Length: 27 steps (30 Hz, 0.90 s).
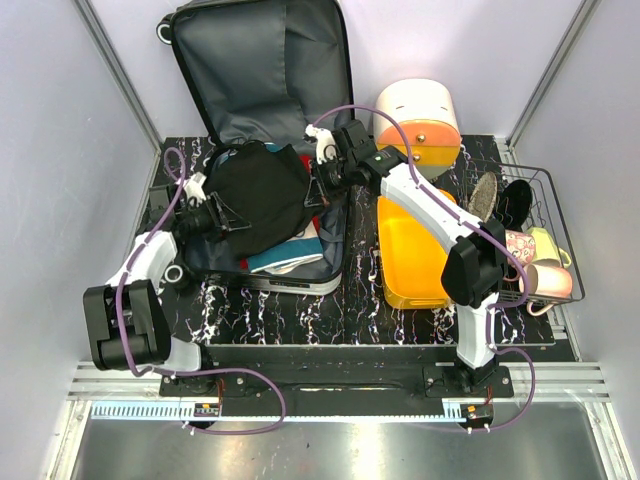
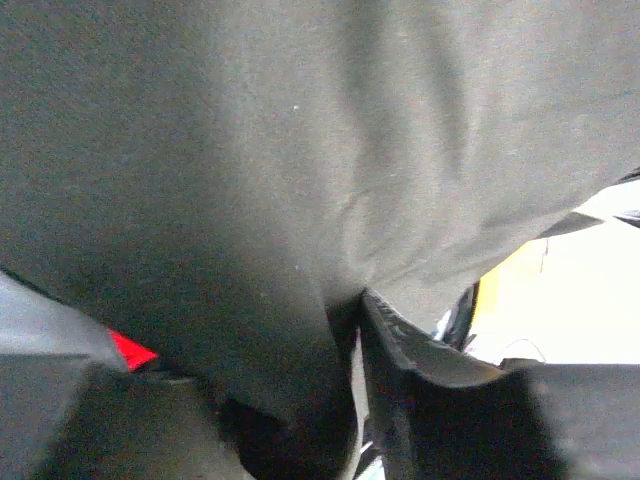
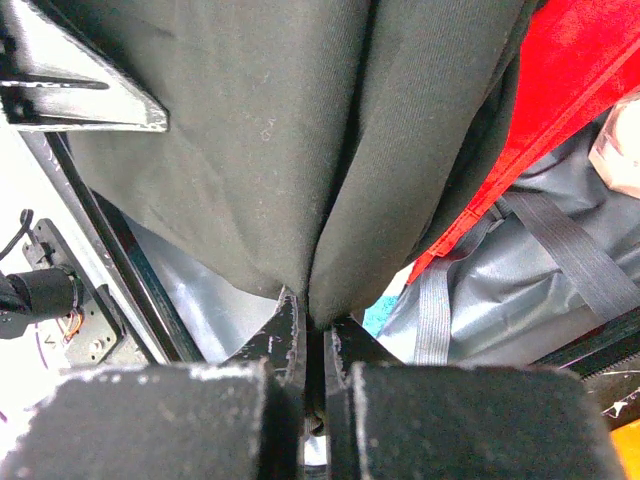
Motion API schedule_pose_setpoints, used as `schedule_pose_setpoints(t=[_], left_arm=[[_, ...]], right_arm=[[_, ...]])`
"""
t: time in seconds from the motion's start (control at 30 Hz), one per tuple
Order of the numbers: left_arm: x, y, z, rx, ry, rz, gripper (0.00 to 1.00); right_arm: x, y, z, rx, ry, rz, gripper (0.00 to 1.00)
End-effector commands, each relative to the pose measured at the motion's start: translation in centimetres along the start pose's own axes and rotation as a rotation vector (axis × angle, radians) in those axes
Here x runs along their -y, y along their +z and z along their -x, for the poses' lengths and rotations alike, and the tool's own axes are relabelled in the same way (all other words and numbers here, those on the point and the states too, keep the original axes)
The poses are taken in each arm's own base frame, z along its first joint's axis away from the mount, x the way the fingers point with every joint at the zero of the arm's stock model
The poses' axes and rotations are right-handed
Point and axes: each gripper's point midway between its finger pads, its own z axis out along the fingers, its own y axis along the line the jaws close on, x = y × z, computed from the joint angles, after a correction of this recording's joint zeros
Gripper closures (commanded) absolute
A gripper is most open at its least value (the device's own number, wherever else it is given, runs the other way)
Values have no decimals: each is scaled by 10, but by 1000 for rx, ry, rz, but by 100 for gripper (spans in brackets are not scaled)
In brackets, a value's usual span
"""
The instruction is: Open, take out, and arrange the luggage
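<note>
The luggage point(image 1: 250, 60) lies open at the back left, with its grey-lined lid standing up and its base point(image 1: 300, 283) on the table. A black garment point(image 1: 262, 195) hangs bunched over the base between both grippers. My right gripper point(image 1: 318, 180) is shut on the garment's right edge; in the right wrist view the fingertips point(image 3: 315, 320) pinch a fold of the black cloth point(image 3: 280, 150). My left gripper point(image 1: 228, 215) is at the garment's left side. The black cloth point(image 2: 300, 150) fills the left wrist view and covers one finger. The other finger point(image 2: 420, 350) shows beside it.
Under the garment, the suitcase holds a red cloth point(image 3: 570, 80), a teal-and-white folded piece point(image 1: 285, 255) and grey straps point(image 3: 560, 250). An orange tray point(image 1: 410, 255) lies to the right. A white-and-orange box point(image 1: 420, 120) stands behind it. A wire basket point(image 1: 545, 240) with mugs and plates is far right.
</note>
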Motion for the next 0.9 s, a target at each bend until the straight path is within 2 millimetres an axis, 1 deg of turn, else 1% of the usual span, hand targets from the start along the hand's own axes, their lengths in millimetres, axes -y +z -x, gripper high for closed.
schedule_pose_setpoints(t=[0.0,0.03,0.1,0.13,0.2,0.23,0.27,0.33,0.4,0.43,0.47,0.5,0.57,0.6,0.63,0.67,0.7,0.73,0.77,0.8,0.83,0.87], left_arm=[[66,-27,31,98,164,-132,66],[72,-32,33,115,191,-118,77],[83,-39,35,118,220,-105,85],[90,-42,36,125,241,-98,93],[102,-48,38,132,263,-94,100],[107,-48,37,129,276,-92,100],[115,-50,41,137,299,-95,100],[123,-49,37,120,314,-97,100],[134,-49,38,117,339,-112,100],[141,-48,35,110,355,-126,100],[146,-51,40,124,372,-127,100],[153,-47,35,110,396,-143,100],[169,-44,30,104,443,-164,100],[175,-43,30,104,463,-173,100],[182,-38,24,85,480,-185,100],[191,-37,24,87,502,-197,100],[197,-35,22,80,514,-208,100],[204,-27,15,52,525,-223,100],[214,-26,16,57,549,-240,100],[221,-24,15,55,567,-252,100],[227,-14,6,24,586,-267,100],[240,-14,7,30,624,-286,100]], right_arm=[[-16,-23,30,85,-16,40,100],[-18,-26,35,97,-22,43,100],[-23,-33,42,116,-29,49,100],[-28,-38,48,134,-39,53,100],[-31,-46,55,151,-46,53,100],[-35,-52,62,171,-55,56,100],[-36,-55,63,172,-60,54,100],[-40,-65,71,194,-75,49,100],[-42,-76,77,218,-100,34,100],[-43,-80,77,219,-107,27,100],[-44,-89,80,236,-128,12,100],[-45,-94,79,240,-138,3,100],[-37,-101,72,230,-151,-32,100],[-39,-117,73,256,-163,-46,100],[-34,-116,62,232,-148,-59,100],[-31,-133,63,258,-178,-86,100],[-29,-138,59,257,-174,-97,100],[-22,-139,48,237,-158,-112,100],[-14,-146,45,239,-148,-134,100],[-15,-163,44,263,-149,-157,100],[-8,-167,35,251,-135,-176,100],[-4,-174,32,255,-129,-202,100]])
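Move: The left hand's half-shut fingers are around the near left part of the black garment, whose middle lies about 6 cm ahead, 4 cm to the right and slightly below; the white towel is about 6 cm back, 10 cm right and 4 cm below. The right hand already grips the garment's right end: its middle is level ahead, 12 cm left and 5 cm lower, while the yellow tray lies about 11 cm back, 21 cm right and 15 cm below. The left fingers finish closing on the near left part of the black garment and that hand lifts it about 15 cm, then swings some 11 cm right over the open suitcase, its fingers tipping upward while the hand turns clockwise, roughly 20 degrees each way. The right hand, its pinch on the other end unbroken, starts up a little later, rises about 10 cm and then heads right and slightly back towards the yellow tray, so both hands carry the cloth between them. ##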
